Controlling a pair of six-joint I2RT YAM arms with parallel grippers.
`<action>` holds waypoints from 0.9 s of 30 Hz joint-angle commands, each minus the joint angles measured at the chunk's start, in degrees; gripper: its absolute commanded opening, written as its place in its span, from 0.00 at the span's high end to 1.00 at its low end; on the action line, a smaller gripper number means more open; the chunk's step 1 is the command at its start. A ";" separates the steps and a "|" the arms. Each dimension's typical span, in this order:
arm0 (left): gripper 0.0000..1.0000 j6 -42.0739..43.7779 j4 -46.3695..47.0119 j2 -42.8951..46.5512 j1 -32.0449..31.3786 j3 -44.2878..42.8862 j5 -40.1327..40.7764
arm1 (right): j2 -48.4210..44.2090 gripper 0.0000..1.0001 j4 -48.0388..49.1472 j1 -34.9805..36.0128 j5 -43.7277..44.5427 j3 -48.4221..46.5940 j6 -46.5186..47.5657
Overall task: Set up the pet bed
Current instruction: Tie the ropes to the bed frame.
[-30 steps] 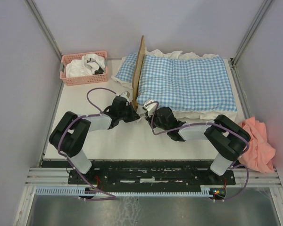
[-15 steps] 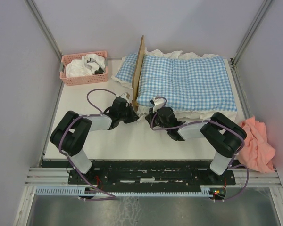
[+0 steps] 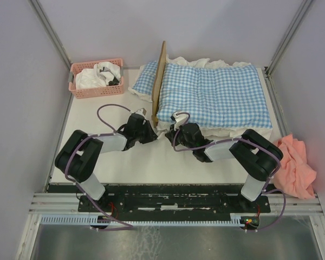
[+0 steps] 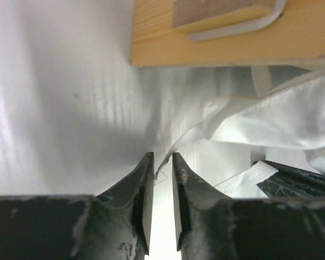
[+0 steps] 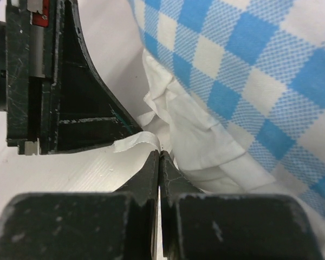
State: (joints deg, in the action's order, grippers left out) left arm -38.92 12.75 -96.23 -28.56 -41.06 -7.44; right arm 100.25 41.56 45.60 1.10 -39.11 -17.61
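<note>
The pet bed (image 3: 160, 81) shows as a light-wood headboard standing on edge, with the blue-white gingham bedding (image 3: 214, 95) lying over its frame. A corner of the wooden frame (image 4: 233, 43) fills the top of the left wrist view. My left gripper (image 3: 151, 131) sits at the bed's near-left corner, its jaws a narrow gap apart (image 4: 162, 155) with only a loose thread between them. My right gripper (image 3: 169, 131) faces it from the right, shut (image 5: 159, 151) on the end of a white ribbon tie (image 5: 132, 142) beside the white ruffle (image 5: 206, 151).
A pink basket (image 3: 96, 78) of white cloth stands at the back left. A gingham pillow (image 3: 145, 77) lies left of the headboard. A peach cloth (image 3: 295, 165) hangs off the table's right edge. The two grippers nearly touch.
My left gripper's jaws have parted slightly and it has barely moved. My right gripper turned a little but barely changed place.
</note>
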 commanded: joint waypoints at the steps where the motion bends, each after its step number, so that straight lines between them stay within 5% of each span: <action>1: 0.71 -2.10 -4.66 6.15 1.11 1.88 4.52 | 0.33 0.98 0.86 -0.07 -3.03 -1.22 2.85; 8: 0.64 -0.69 -5.65 14.50 1.15 3.66 6.73 | 1.13 0.98 1.96 -0.08 -1.03 -1.33 1.62; 13: 0.66 2.89 1.56 18.70 1.15 6.66 -0.94 | 1.41 0.98 4.05 -0.08 0.85 -1.00 -0.77; 20: 0.58 -1.62 6.88 17.94 1.16 8.05 -11.25 | 1.91 0.98 4.37 -0.08 1.01 -2.10 -1.81; 27: 0.58 8.64 8.81 15.73 1.18 8.10 -11.02 | 1.22 0.98 3.90 -0.08 1.41 -2.15 -1.54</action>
State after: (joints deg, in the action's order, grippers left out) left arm -36.86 16.80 -80.14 -27.44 -33.26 -17.10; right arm 101.84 42.83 45.63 1.61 -39.29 -18.48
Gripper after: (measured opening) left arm 0.432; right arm 0.025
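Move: The rope held by the right gripper lies about 4 cm to the right of the left fingertips and level with them fore and aft, perhaps 1 cm higher; the right fingers are shut on it. A second, loose rope end lies at the left fingertips themselves. From the left hand, the near end of the bed frame is some 5 cm ahead and 3 cm up, and the white cloth flap about 4 cm ahead and 4 cm to the right. Lift the left gripper about 7 cm clear of the rope end at its tips, first slipping some 3 cm left, then coming back right by as much while drawing back about 3 cm. Open the fingers further and, on the way back, let the wrist turn clockwise with the tips tilting up. Keep the right gripper shut on its rope, practically still. ##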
